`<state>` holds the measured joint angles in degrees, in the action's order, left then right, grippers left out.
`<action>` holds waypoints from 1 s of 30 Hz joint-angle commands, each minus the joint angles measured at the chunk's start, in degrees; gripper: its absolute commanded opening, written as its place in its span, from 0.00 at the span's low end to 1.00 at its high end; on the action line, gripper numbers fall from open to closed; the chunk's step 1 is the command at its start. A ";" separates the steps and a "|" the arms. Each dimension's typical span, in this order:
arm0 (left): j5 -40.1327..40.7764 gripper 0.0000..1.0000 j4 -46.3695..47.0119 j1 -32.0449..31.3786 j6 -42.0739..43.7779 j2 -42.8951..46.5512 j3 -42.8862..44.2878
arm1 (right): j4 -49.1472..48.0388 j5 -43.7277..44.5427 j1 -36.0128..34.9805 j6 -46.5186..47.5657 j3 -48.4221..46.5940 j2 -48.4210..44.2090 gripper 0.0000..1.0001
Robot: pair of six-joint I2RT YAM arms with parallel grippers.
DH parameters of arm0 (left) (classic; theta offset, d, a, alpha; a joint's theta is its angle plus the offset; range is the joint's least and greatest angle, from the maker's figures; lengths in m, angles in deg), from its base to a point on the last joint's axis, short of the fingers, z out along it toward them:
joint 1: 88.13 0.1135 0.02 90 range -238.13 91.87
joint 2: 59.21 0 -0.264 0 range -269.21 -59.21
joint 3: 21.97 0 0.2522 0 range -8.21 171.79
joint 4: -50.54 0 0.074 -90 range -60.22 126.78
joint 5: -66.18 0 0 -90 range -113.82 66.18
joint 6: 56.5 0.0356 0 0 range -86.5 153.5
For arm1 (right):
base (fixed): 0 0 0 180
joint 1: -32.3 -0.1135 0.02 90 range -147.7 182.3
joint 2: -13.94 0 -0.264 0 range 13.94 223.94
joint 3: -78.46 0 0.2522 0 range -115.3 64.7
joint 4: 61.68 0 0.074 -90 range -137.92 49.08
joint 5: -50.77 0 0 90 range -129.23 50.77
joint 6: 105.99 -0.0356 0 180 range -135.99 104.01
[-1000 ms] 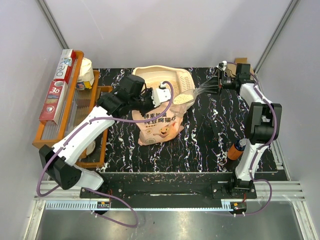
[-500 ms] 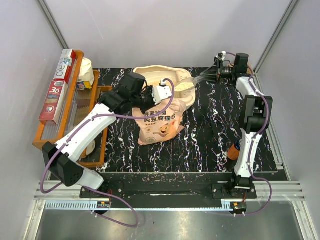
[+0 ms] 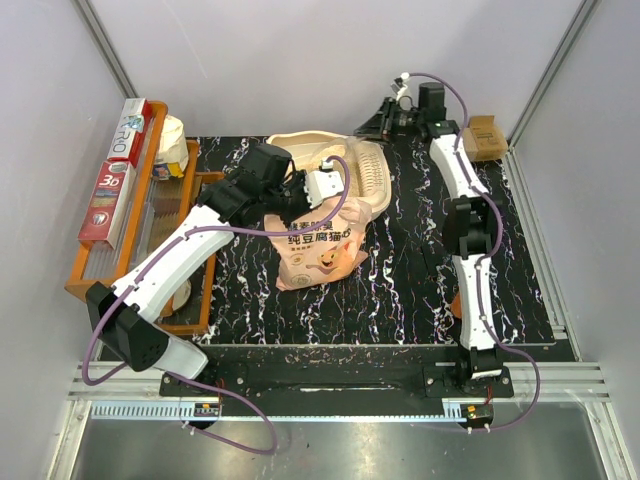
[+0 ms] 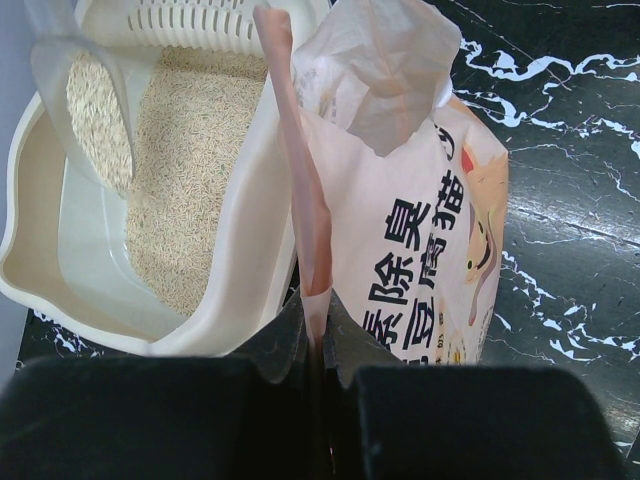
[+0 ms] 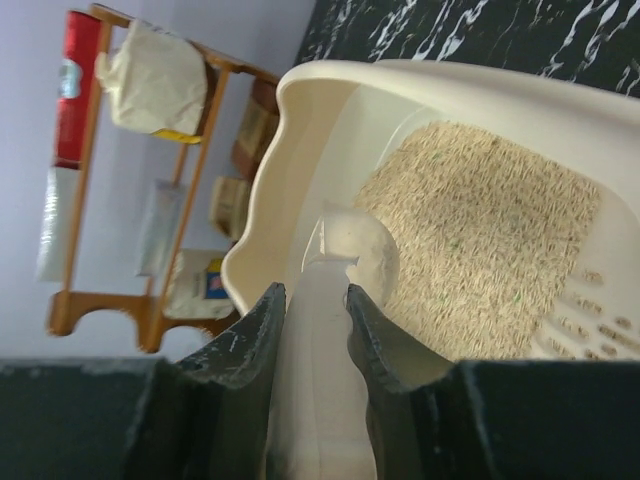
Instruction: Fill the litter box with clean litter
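Observation:
The cream litter box (image 3: 308, 139) stands at the back middle of the table, its slotted grille to the right. Clean litter (image 4: 190, 180) covers part of its floor, also seen as the clean litter (image 5: 480, 230) in the right wrist view. Against the box's near side stands the pink-and-white bag (image 3: 315, 245), mouth open. My left gripper (image 4: 318, 325) is shut on the bag's top edge (image 4: 300, 170). My right gripper (image 5: 315, 300) is shut on the handle of a clear scoop (image 5: 352, 252). The scoop (image 4: 95, 110) hangs tilted over the box with litter in it.
An orange wooden rack (image 3: 110, 235) with wrap boxes (image 3: 120, 170) and a white bag lines the left side. A small cardboard box (image 3: 485, 135) sits at the back right corner. The enclosure walls stand close behind the litter box.
My right arm has swung from the box's right side to the back of the table, carrying the scoop over the box. The left gripper and bag have barely moved.

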<state>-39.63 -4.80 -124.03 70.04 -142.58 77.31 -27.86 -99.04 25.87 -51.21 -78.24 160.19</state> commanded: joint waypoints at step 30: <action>-3.44 0.00 8.71 0.30 -4.80 8.58 -6.24 | 24.93 23.01 -5.26 41.19 -0.51 -28.12 0.00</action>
<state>-42.03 -1.92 -124.03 67.94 -136.07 70.81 -6.75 -70.43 20.47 -15.98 -78.46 143.23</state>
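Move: The right hand holds the filled scoop pointing left at the far side of the litter box; the litter bed lies about 11 cm left, 7 cm back and 16 cm below. The box's slotted end is about 6 cm back, straight below sideways; the bag lies some 11 cm left and 23 cm back. From the left hand, pinching the bag's rim, the litter bed lies about 10 cm ahead, 5 cm right and 20 cm down. Over the box the right hand dips about 4 cm, tipping the scoop down, then rises 11; left draws bag back. ##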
